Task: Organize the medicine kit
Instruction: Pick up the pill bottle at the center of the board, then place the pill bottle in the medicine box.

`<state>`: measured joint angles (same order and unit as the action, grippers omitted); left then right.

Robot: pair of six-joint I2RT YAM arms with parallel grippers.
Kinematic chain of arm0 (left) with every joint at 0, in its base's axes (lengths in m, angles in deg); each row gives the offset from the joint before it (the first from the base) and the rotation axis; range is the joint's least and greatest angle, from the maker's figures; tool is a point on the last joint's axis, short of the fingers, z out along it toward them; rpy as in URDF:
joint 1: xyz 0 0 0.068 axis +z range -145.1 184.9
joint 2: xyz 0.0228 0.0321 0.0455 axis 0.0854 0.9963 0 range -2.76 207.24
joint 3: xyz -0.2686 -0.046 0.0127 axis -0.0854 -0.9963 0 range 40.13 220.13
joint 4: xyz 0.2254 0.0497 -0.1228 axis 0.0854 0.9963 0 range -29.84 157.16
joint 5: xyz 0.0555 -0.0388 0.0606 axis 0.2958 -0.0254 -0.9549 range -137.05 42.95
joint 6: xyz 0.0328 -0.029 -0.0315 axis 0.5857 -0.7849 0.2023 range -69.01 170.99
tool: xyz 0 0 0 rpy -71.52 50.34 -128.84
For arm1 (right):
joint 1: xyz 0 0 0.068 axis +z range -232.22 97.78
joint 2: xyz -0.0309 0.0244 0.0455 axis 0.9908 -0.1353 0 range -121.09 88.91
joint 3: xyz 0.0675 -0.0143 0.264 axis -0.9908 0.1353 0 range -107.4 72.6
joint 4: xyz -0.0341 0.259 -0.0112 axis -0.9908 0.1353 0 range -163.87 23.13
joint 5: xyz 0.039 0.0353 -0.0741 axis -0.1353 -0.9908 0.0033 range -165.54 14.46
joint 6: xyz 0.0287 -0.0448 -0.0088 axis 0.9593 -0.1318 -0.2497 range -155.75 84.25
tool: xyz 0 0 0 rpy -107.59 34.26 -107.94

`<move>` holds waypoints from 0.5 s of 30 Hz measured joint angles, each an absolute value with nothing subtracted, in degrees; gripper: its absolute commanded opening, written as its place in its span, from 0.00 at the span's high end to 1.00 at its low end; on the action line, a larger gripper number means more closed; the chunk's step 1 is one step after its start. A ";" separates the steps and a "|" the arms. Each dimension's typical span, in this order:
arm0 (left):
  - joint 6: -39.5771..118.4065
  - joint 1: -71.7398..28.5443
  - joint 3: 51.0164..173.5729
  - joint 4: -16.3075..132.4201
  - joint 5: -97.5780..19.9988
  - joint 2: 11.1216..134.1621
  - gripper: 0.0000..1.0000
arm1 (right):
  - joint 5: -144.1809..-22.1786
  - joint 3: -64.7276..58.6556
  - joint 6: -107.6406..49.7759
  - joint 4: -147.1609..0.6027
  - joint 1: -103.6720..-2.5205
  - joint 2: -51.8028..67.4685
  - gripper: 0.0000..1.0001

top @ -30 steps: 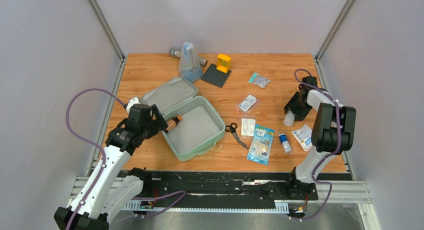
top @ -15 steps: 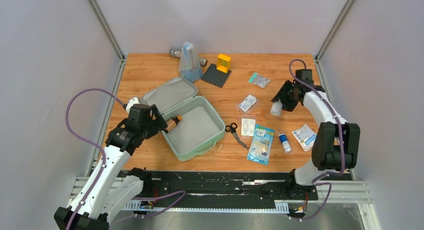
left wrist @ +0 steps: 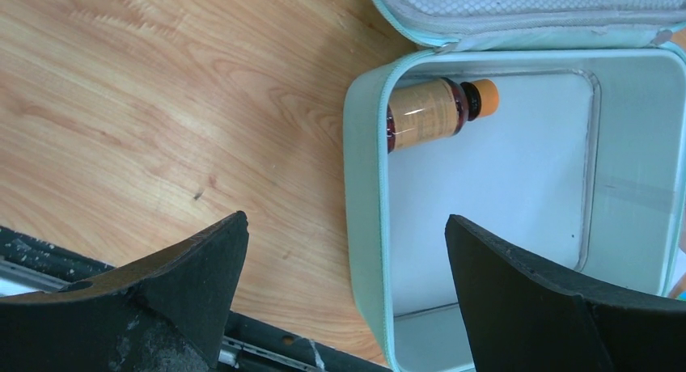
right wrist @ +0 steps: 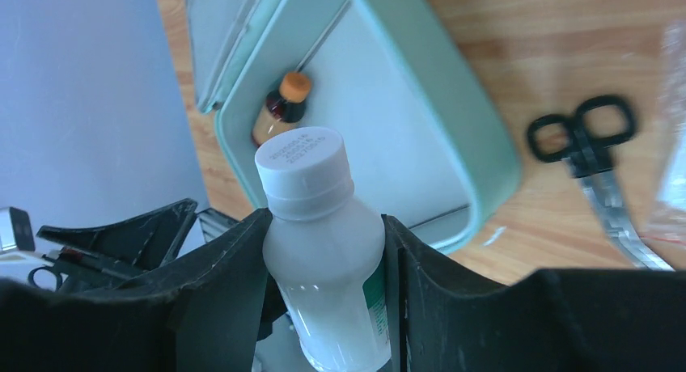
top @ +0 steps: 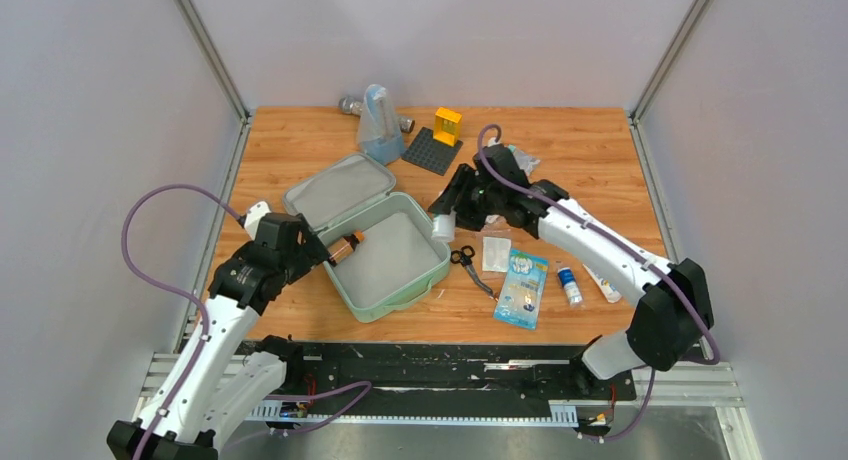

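Note:
The medicine kit lies open left of centre: a mint-green tray [top: 412,288] with its lid [top: 338,190] folded back behind it. An amber bottle with an orange cap [top: 346,248] lies inside against the tray's left wall, also seen in the left wrist view [left wrist: 429,112]. My left gripper [top: 318,252] stands open over that left wall [left wrist: 364,186], jaws wide and holding nothing [left wrist: 346,222]. My right gripper [top: 450,212] hangs just past the tray's right corner, shut on a white bottle with a white cap [right wrist: 303,166], which sticks out toward the tray [right wrist: 453,97].
Right of the tray lie black scissors [top: 470,265], a white sachet [top: 496,253], a blue packet [top: 522,287], a small blue-capped vial [top: 569,285] and a clear packet [top: 495,207]. At the back stand a dark baseplate [top: 432,150] with a yellow block [top: 447,126] and a translucent pouch [top: 378,125].
My right arm has swung from the table's right side leftward to the tray's right corner, carrying the white bottle. The left arm has barely shifted.

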<state>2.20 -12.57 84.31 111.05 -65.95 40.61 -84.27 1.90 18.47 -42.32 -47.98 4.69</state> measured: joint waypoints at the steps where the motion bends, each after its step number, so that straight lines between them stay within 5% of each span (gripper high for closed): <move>1: 1.65 -12.57 84.31 111.64 -66.43 40.30 0.00 | -83.64 1.71 20.15 -42.83 -46.10 4.38 0.54; 15: -1.60 -12.57 84.77 118.42 -71.17 36.02 0.00 | -79.07 -6.78 37.07 -47.37 -31.11 -15.27 0.55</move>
<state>-1.60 -12.57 84.77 118.42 -71.17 36.02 -79.07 -6.78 37.07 -47.37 -31.11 -15.27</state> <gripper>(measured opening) 0.998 0.502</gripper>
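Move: The open green case, where the right hand is taking the white pill bottle it holds, is centred about 12 cm to its left, 2 cm back and 18 cm below. The amber bottle inside lies some 23 cm left and 2 cm ahead of this hand; the scissors are about 5 cm right and 2 cm back, both low on the table side. From the left hand the case's middle is about 7 cm ahead and 13 cm right. Right hand carries the gripped pill bottle some 13 cm left and down over the case; left hand eases away. ##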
